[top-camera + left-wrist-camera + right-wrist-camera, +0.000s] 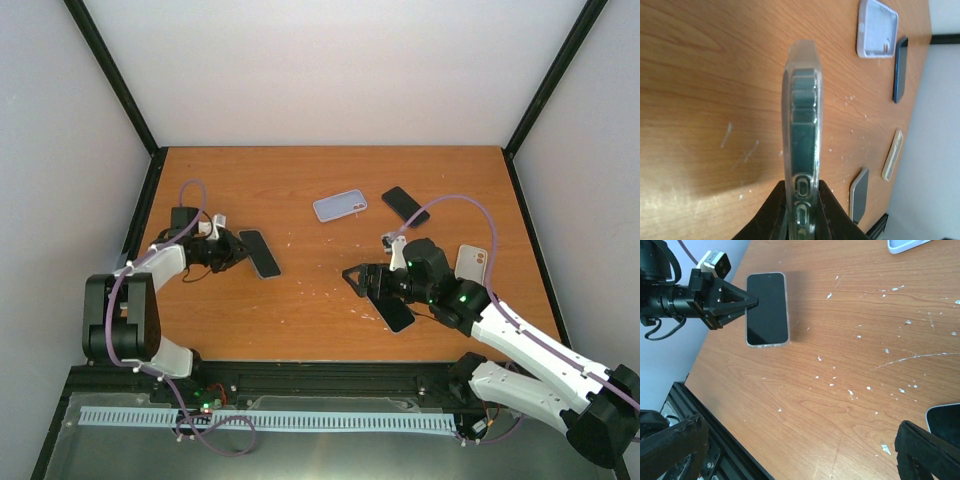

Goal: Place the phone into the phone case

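Note:
My left gripper [236, 250] is shut on the middle of the left long side of a dark phone seated in a clear case [261, 254], holding it just over the left of the table. In the left wrist view the phone [802, 115] stands edge-on between the closed fingers [771, 210]. In the right wrist view it [767, 309] shows screen up at the left gripper's tip [749, 302]. My right gripper [360, 280] is open and empty over bare wood at mid table, its fingers [925, 450] spread wide.
An empty lavender case [340, 206] and a black phone [405, 205] lie at the back centre. A beige case [472, 262] lies to the right. Another dark phone [398, 313] lies under the right wrist. The table's front rail [300, 375] is close.

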Available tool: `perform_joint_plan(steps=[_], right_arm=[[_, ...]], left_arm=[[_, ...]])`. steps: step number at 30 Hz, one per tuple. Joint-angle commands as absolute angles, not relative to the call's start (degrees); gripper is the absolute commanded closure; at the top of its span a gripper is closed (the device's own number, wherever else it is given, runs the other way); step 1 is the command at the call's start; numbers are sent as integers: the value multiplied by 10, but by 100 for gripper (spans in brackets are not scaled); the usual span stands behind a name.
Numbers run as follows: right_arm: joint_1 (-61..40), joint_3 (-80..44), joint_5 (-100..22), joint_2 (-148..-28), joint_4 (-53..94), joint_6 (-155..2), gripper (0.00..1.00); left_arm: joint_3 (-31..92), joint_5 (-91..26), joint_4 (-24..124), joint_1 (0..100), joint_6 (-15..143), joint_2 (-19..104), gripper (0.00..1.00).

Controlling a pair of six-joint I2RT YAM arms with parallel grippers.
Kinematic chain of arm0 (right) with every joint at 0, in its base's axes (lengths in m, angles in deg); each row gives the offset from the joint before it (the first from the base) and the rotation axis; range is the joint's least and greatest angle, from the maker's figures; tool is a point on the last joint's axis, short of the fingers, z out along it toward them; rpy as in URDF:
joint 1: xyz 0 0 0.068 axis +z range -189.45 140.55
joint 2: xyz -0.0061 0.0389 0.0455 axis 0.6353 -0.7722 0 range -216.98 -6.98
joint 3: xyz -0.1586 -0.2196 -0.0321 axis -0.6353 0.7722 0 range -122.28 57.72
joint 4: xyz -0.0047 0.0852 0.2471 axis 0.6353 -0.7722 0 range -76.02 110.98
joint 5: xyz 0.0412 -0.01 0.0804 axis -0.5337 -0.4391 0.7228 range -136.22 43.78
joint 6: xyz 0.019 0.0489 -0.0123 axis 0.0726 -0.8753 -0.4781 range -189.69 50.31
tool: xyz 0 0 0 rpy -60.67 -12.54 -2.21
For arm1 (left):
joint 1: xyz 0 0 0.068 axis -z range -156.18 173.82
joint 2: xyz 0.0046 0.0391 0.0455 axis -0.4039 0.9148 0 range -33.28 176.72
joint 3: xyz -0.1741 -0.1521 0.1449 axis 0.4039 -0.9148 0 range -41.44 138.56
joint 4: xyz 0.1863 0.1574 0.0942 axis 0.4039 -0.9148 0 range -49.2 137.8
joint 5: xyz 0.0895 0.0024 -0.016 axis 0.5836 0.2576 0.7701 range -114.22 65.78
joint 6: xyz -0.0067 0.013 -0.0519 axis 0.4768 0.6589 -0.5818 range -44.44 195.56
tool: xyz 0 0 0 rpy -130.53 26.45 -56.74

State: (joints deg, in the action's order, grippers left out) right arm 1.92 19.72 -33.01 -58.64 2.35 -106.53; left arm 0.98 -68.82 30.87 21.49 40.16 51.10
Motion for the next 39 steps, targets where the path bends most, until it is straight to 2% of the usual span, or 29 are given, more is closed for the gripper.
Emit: perform_joint_plan(steps=[1, 8, 17, 28, 36, 37, 38, 39], right_arm=[[19, 204, -358, -580, 4, -1058, 0], [19, 202, -353, -592, 0, -1061, 0], [19, 201, -378, -594, -22, -1077, 0], [19, 182, -416, -616, -55, -1103, 0], [17, 165, -482, -623, -101, -1117, 0], [16, 161, -497, -628, -111, -1119, 0], [14, 155, -510, -635, -123, -1120, 0], [12, 149, -524, -644, -136, -1118, 0]], left_arm=[[66, -676, 285, 197, 415, 544, 100], [75, -640, 277, 193, 419, 587, 98], [62, -590, 266, 193, 422, 601, 91], [63, -538, 242, 193, 423, 579, 67], [55, -552, 230, 192, 429, 509, 35], [55, -559, 228, 192, 433, 499, 28], [54, -566, 226, 192, 439, 487, 13], [55, -574, 223, 193, 444, 478, 3]])
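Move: The clear-cased phone is in the left fingers, slanted, and its bare patch of table is almost straight below: some 6 cm down, 2 cm right and barely 1 cm ahead. From this hand the lavender case lies about 25 cm right and 15 cm ahead. From the open right hand the loose black phone is roughly 8 cm right, level in reach and 14 cm below; the lavender case is 5 cm left and 27 cm ahead, the pale case 31 cm right and 10 cm ahead. The clear-cased phone, still pinched by its left edge, is taken down to the table by the left hand, which sinks about 5 cm while drifting some 4 cm left and tilting. Its fingers open wide near the bottom and let go, then it lifts 3.5 cm clear. The right hand, wide open throughout, eases some 4 cm down and 4 cm right towards the loose black phone, turning clockwise and tipping down. ##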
